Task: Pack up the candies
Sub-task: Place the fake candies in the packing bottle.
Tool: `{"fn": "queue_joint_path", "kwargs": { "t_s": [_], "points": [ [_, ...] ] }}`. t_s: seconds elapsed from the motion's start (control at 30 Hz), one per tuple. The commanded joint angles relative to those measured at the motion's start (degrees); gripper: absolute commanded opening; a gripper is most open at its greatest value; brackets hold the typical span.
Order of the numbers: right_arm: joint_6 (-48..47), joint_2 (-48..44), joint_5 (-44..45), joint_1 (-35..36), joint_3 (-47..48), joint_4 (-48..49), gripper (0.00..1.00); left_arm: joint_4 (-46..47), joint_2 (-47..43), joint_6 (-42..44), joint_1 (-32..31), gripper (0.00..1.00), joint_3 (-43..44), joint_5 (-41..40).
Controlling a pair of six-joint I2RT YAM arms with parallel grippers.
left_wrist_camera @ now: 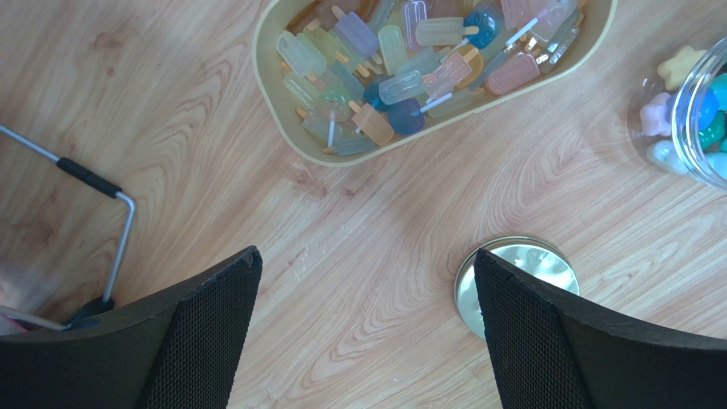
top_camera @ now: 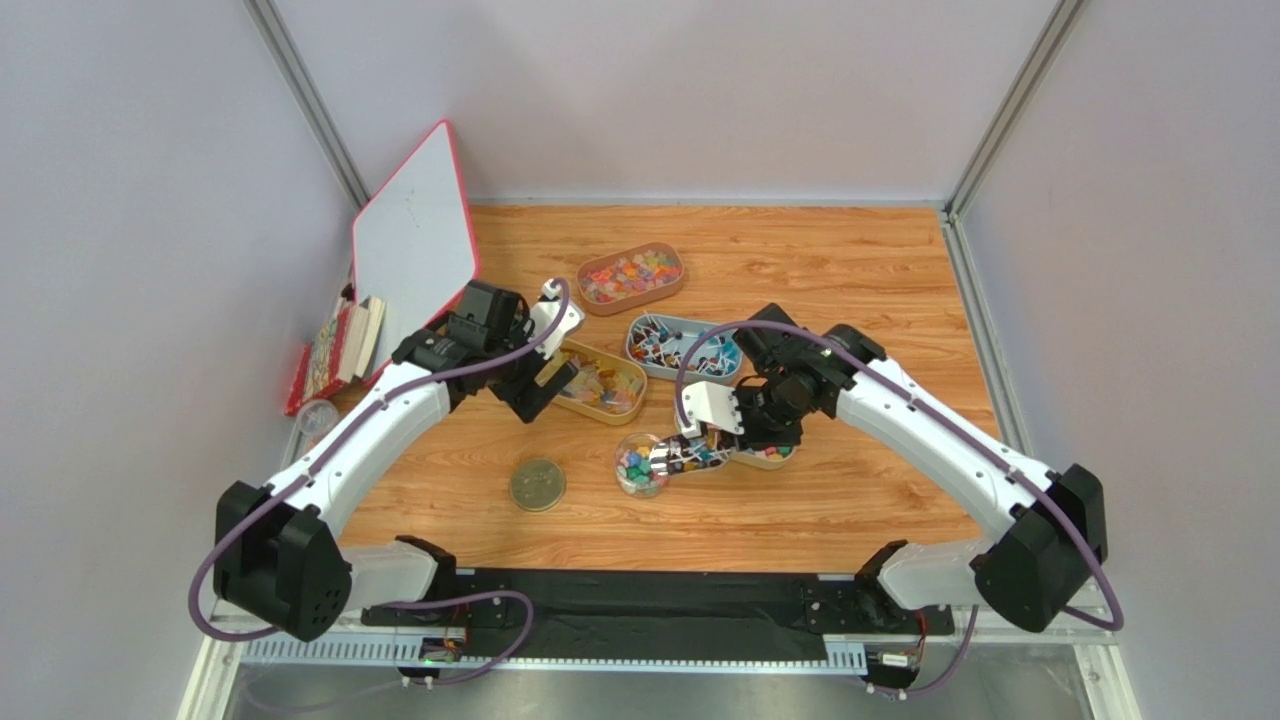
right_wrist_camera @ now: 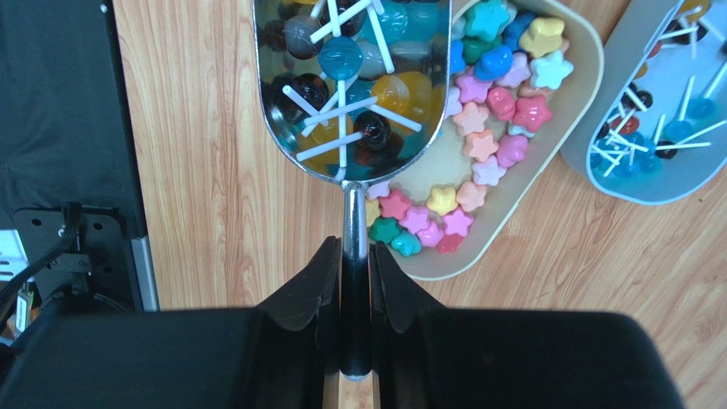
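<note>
My right gripper (right_wrist_camera: 356, 249) is shut on the handle of a metal scoop (right_wrist_camera: 354, 77) loaded with round lollipop candies on white sticks. In the top view the scoop hangs by the small clear jar (top_camera: 643, 464), which holds bright chunky candies. Star-shaped candies (right_wrist_camera: 499, 128) lie in a tan tray (right_wrist_camera: 589, 68) beneath the scoop. My left gripper (left_wrist_camera: 367, 260) hangs open over bare wood with nothing between its fingers. Ahead of it sits a tan tray (left_wrist_camera: 273, 102) of pastel popsicle candies (left_wrist_camera: 401, 77). The jar lid (left_wrist_camera: 529, 260) lies by its right finger.
A grey tray of blue-white lollipops (top_camera: 684, 347) and a brown tray of red-orange candies (top_camera: 631, 278) stand at the back. A red-edged whiteboard (top_camera: 413, 240) leans at the left on a wire stand (left_wrist_camera: 111, 221), with books (top_camera: 338, 345) beside it.
</note>
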Motion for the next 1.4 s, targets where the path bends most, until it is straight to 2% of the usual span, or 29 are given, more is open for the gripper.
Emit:
{"fn": "queue_joint_path", "kwargs": {
  "t_s": [0.0, 0.2, 0.4, 0.63, 0.87, 1.03, 1.37],
  "points": [
    [2.08, 3.67, 5.94, 1.75, 3.83, -0.74, 0.00, 0.40, -4.00, 0.04, 0.13, 1.00, -0.21, 0.90],
    [2.35, 8.77, 11.39, 3.86, 8.75, -4.43, 0.00, 0.40, -4.44, -0.05, 0.13, 1.00, -1.09, 0.46],
    [2.53, 12.46, 15.70, 7.02, 14.20, -9.52, 0.00, 1.01, -4.79, -1.55, 0.13, 1.00, -2.67, 3.62],
    [2.53, 15.89, 21.67, 9.57, 18.60, -14.71, 0.00, 6.45, -4.09, 2.23, 0.04, 0.99, -6.10, 4.49],
    [3.23, 17.83, 24.75, 10.46, 22.20, -16.12, 0.00, 7.96, 2.14, 11.63, 0.13, 0.78, -5.31, 11.26],
    [3.23, 15.90, 25.55, 10.46, 21.24, -15.69, 0.00, 9.80, 6.01, 19.63, 0.04, 0.76, -5.31, 18.02],
    [7.18, 9.84, 26.69, 9.93, 15.44, -13.49, 0.00, 12.53, 14.54, 22.36, 0.04, 0.77, -0.31, 20.14]
  ]
}}
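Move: The packing bottle stands about 13 cm to the left of the right hand, 1 cm nearer the base and some 9 cm lower, with the loaded scoop already reaching to it. From that hand the star tray is about 6 cm ahead and 2 cm left, the lollipop tray 18 cm ahead and 7 cm left. The popsicle tray lies about 3 cm ahead and 8 cm right of the left hand, 11 cm below; from the same hand the lid is 10 cm back and 1 cm right, the bottle 9 cm back and 13 cm right. Tipping the scoop's mouth down towards the bottle by some 20 degrees, the right hand keeps its grip on the handle, dips slightly while easing forward about 5 cm, then rises and starts to draw back and right. The left hand bobs, then sinks and goes right towards the popsicle tray, turning clockwise about 25 degrees, its wide-open fingers closing partway. ##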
